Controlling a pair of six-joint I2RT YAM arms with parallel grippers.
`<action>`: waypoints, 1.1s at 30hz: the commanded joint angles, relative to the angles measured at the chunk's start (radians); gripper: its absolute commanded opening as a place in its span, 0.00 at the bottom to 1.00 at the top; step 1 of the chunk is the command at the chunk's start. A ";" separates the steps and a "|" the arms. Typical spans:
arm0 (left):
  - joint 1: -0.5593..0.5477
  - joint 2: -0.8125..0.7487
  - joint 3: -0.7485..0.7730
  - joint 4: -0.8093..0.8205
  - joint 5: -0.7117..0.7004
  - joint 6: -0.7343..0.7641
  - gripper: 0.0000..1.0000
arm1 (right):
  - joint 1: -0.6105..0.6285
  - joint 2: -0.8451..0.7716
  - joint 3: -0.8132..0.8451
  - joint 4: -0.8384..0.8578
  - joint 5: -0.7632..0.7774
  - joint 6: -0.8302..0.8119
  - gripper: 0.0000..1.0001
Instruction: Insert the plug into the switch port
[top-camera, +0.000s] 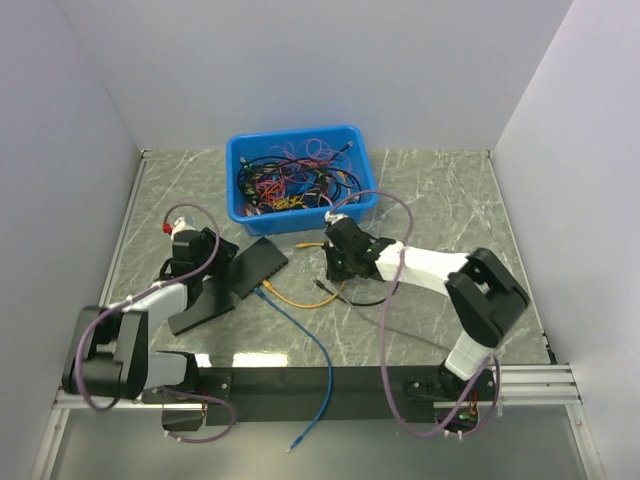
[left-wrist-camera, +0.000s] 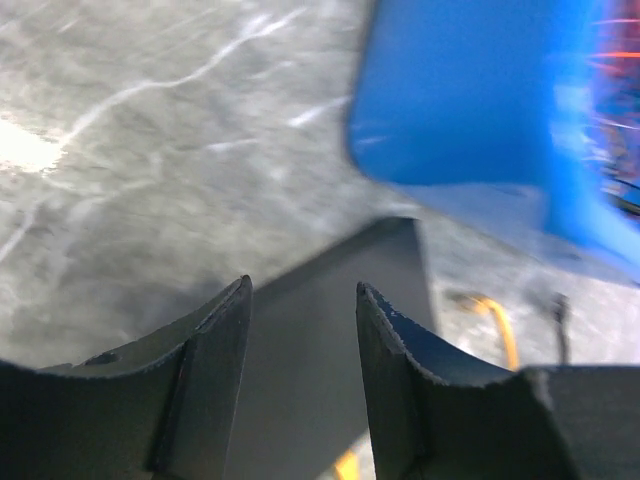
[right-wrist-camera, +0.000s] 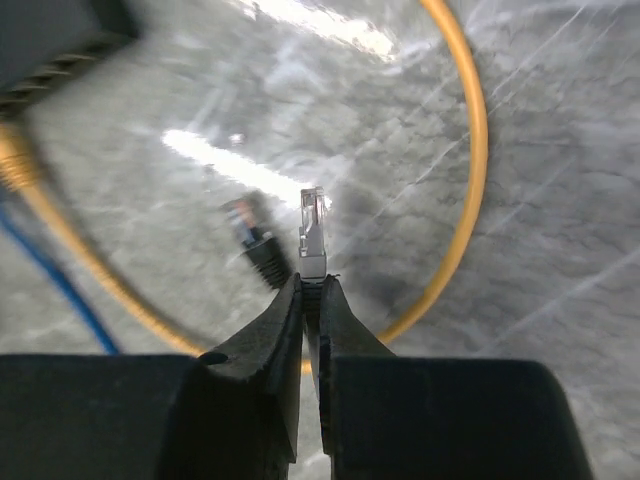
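The black switch (top-camera: 258, 264) lies left of centre, with a blue cable (top-camera: 300, 330) and a yellow cable (top-camera: 300, 298) running from its near edge. My right gripper (right-wrist-camera: 312, 281) is shut on a clear plug with a grey boot (right-wrist-camera: 312, 226) and holds it above the table, right of the switch's port side (right-wrist-camera: 55, 45). Another plug with a black boot (right-wrist-camera: 256, 240) lies on the table beside it. My left gripper (left-wrist-camera: 300, 288) is open, its fingers above the switch's left part.
A blue bin (top-camera: 300, 178) full of tangled cables stands behind the switch and fills the upper right of the left wrist view (left-wrist-camera: 470, 100). The yellow cable loops on the table around the held plug (right-wrist-camera: 470, 170). A black pad (top-camera: 200, 305) lies near the left arm.
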 joint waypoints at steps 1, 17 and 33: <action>-0.008 -0.137 -0.004 -0.023 0.052 0.005 0.52 | 0.030 -0.158 -0.029 0.104 -0.001 -0.033 0.00; -0.256 -0.557 0.071 -0.195 0.090 -0.043 0.55 | 0.237 -0.488 -0.192 0.351 -0.034 -0.164 0.00; -0.486 -0.457 0.091 -0.077 0.073 -0.018 0.52 | 0.253 -0.468 -0.161 0.345 -0.018 -0.170 0.00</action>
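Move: The right hand, already pinching the gray plug, has the upper switch about 17 cm to its left, 3 cm farther out and slightly lower. The yellow plug in that switch's port edge is some 15 cm left and 2 cm back, and the loose black plug lies only 2 cm left and 1 cm back, just below. From the open left hand the gray plug is roughly 25 cm right, 7 cm back and 2 cm lower, with the upper switch in between, 7 cm right and 3 cm back. The right hand keeps its pinch on the gray plug and lifts it about 15 cm off the table area, drawing back and left early in the rise while its wrist turns some 40 degrees, so the fingers level out and point more to the left, and then it holds there. The empty left hand, jaws staying half open, also climbs about 15 cm from over the upper switch, then sweeps on right and back towards the raised gray plug, levelling its fingers and swinging them about 30 degrees clockwise to face the right hand, without reaching the plug. ##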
